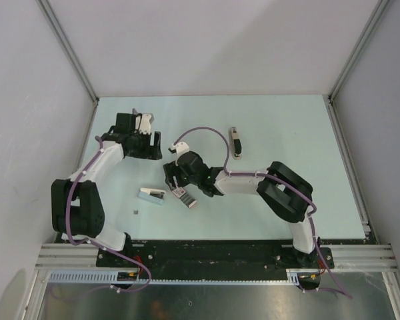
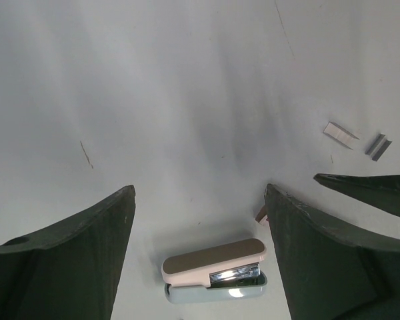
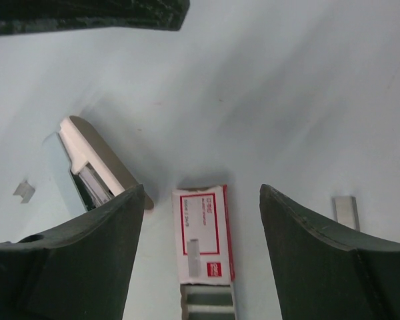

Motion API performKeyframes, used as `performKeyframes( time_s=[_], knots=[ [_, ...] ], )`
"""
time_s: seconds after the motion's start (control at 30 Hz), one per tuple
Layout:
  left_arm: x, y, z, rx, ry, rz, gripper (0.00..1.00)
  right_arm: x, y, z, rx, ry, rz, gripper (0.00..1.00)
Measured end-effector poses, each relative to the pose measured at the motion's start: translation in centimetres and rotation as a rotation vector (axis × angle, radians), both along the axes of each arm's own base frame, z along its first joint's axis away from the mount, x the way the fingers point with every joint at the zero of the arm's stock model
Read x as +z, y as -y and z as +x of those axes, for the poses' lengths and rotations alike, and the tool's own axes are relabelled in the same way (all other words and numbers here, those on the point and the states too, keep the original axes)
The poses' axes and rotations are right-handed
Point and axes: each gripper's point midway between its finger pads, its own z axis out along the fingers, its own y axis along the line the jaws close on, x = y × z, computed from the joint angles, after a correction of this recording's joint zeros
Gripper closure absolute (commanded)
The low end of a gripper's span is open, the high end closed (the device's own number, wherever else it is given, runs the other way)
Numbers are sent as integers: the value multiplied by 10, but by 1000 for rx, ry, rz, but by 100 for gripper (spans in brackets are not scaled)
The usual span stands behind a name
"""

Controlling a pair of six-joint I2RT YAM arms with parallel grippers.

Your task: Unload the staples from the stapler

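Note:
The stapler (image 1: 237, 142), a slim dark bar with a pale beige end, lies alone on the far right-centre of the table, away from both grippers. A tiny grey block of staples (image 1: 136, 212) lies near the front left; it also shows in the right wrist view (image 3: 25, 191). My left gripper (image 1: 141, 133) is open and empty, raised at the far left. In its wrist view (image 2: 200, 189) a pink-topped stapler shows between the fingertips. My right gripper (image 1: 177, 180) is open and empty over the staple box; its wrist view (image 3: 201, 188) shows the box between the jaws.
A second stapler, pink top on a pale blue base (image 1: 152, 195) (image 2: 215, 272) (image 3: 87, 167), lies left of a red-and-white staple box (image 1: 185, 197) (image 3: 203, 233). Short loose staple strips lie on the table (image 2: 380, 147) (image 2: 340, 132) (image 3: 347, 210). Grey walls enclose the mint table (image 1: 287, 120).

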Motion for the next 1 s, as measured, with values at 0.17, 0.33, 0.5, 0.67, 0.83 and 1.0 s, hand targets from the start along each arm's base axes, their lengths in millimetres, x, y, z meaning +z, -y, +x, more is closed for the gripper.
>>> performKeyframes(
  time_s=[0.17,0.33,0.5,0.67,0.83,1.0],
  knots=[
    [4,0,0,0,12,-1,18,-4,-14,6,0,13,-7,35],
    [9,0,0,-1,25,-4,18,-12,-28,18,-22,16,-47,44],
    [16,-1,0,0,46,-7,19,-29,-32,21,-40,9,-120,48],
    [15,-4,-1,5,45,-4,19,-43,-25,20,-56,-4,-193,49],
    [15,-5,-2,6,43,-1,19,-44,-24,21,-68,-9,-229,49],
    [14,-5,-3,5,39,-1,19,-45,-24,19,-70,-8,-236,50]
  ],
)
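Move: The staple box lies under and just behind the right hand, its middle about 3 cm back, 3 cm right and 5 cm below. The stapler is level with the box, about 10 cm to its left; a loose staple strip lies some 5 cm ahead and 7 cm right of the hand. From the left hand the box is roughly 13 cm back, 11 cm right and 9 cm down. The right hand sinks about 5 cm, easing forward-left by the staple box's far-left end, fingers partly closing. ##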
